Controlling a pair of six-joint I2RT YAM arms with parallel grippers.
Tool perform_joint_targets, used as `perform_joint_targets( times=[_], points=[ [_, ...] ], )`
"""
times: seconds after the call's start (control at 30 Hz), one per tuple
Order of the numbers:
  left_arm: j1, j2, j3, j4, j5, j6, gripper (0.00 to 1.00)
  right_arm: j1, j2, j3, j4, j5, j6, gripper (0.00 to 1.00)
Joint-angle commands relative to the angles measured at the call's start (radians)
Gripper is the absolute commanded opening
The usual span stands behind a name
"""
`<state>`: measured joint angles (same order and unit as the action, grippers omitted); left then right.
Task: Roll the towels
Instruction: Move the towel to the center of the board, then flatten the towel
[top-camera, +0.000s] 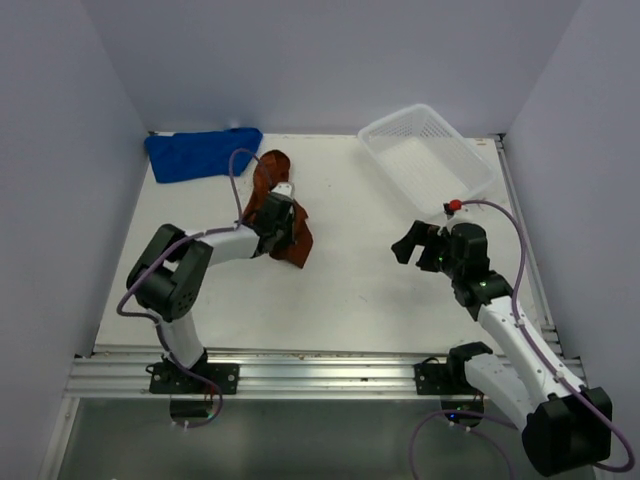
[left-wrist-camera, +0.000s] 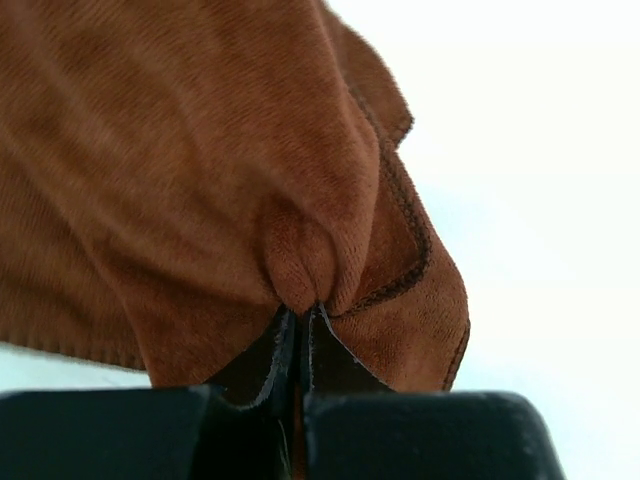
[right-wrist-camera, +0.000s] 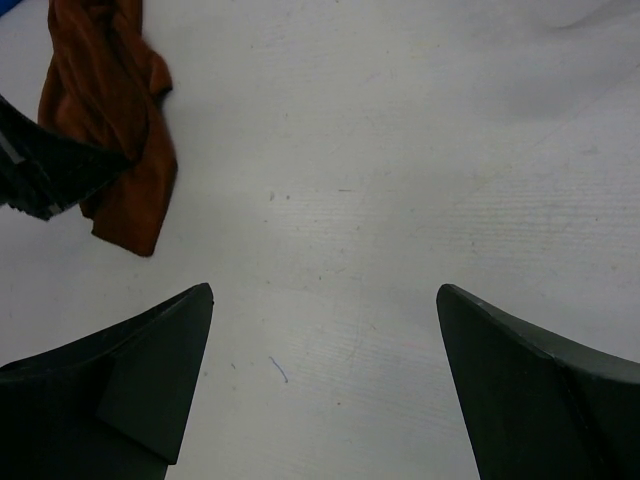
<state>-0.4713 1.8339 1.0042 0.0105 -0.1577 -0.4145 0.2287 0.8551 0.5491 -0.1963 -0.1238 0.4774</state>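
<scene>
The rust-brown towel (top-camera: 296, 238) lies crumpled at the left-middle of the table, pinched by my left gripper (top-camera: 281, 212). In the left wrist view the shut gripper (left-wrist-camera: 300, 312) holds a fold of the brown towel (left-wrist-camera: 200, 150), which fills most of that view. The brown towel also shows in the right wrist view (right-wrist-camera: 125, 190) at the upper left. The blue towel (top-camera: 200, 152) lies bunched at the far left corner. My right gripper (top-camera: 412, 243) is open and empty over bare table to the right; its fingers spread wide in the right wrist view (right-wrist-camera: 325, 295).
A white mesh basket (top-camera: 428, 155) stands at the far right, just behind my right arm. White walls enclose the table on three sides. An aluminium rail (top-camera: 320, 375) runs along the near edge.
</scene>
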Motion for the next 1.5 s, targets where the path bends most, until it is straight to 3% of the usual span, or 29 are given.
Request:
perform_joint_targets(
  times=[0.0,0.17,0.2,0.27,0.3,0.4,0.47,0.63,0.7,0.93,1.03,1.17,1.47],
  points=[
    [-0.171,-0.099,-0.137,0.054,0.043,-0.154,0.00,0.004,0.022,0.020,-0.002,-0.037,-0.013,0.98],
    [-0.441,-0.157,-0.263,0.129,0.052,-0.297,0.00,0.035,0.035,0.025,-0.049,-0.045,-0.010,0.98],
    [-0.479,-0.160,-0.266,0.146,0.055,-0.326,0.20,0.040,0.030,0.020,-0.057,-0.039,-0.002,0.98],
    [-0.567,-0.174,-0.254,0.141,0.047,-0.336,0.39,0.038,0.025,0.009,-0.077,-0.036,0.007,0.94],
    [-0.587,-0.185,-0.247,0.135,0.044,-0.345,0.55,0.040,0.022,0.008,-0.083,-0.036,0.012,0.92],
    [-0.644,-0.264,-0.246,0.132,0.052,-0.340,0.75,0.040,0.012,-0.001,-0.106,-0.042,0.024,0.86],
    [-0.656,-0.350,-0.253,0.105,0.014,-0.342,0.83,0.040,-0.001,-0.008,-0.127,-0.040,0.029,0.83],
    [-0.652,-0.531,-0.283,-0.056,-0.164,-0.334,0.88,0.040,-0.034,-0.049,-0.129,-0.046,0.058,0.60],
    [-0.642,-0.608,-0.311,-0.078,-0.201,-0.326,0.91,0.041,-0.030,-0.072,-0.109,-0.088,0.076,0.56],
    [-0.431,-0.677,-0.394,-0.060,-0.117,-0.316,0.91,0.118,0.105,-0.104,0.050,-0.132,0.130,0.54],
    [-0.411,-0.659,-0.404,-0.046,-0.118,-0.322,0.91,0.184,0.195,-0.081,0.098,-0.122,0.144,0.53],
    [-0.394,-0.647,-0.429,-0.035,-0.120,-0.340,0.91,0.231,0.284,-0.054,0.136,-0.102,0.164,0.43],
    [-0.343,-0.677,-0.483,0.017,-0.102,-0.311,0.92,0.254,0.357,-0.032,0.170,-0.108,0.181,0.42]
  ],
)
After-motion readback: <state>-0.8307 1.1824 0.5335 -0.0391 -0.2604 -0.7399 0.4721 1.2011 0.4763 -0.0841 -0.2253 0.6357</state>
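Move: Pinched in the left fingers is the brown towel's near part; its middle lies about 8 cm ahead and 3 cm to the left. The clear middle board it goes to is some 17 cm back and 14 cm to the right, and the blue towel is 26 cm ahead, 22 cm left. From the right hand, the brown towel's middle lies about 20 cm ahead, 29 cm left and 13 cm lower; the basket is 32 cm ahead, 7 cm right. Dragging the brown towel low across the board, the left hand sweeps back and right some 20 cm, turning clockwise, then opens, lets go and rises; it swings back left, a little forward and down beside the towel. The right hand sinks about 10 cm while reaching left and slightly back, tipping down and half closing its fingers over the towel's right edge. ##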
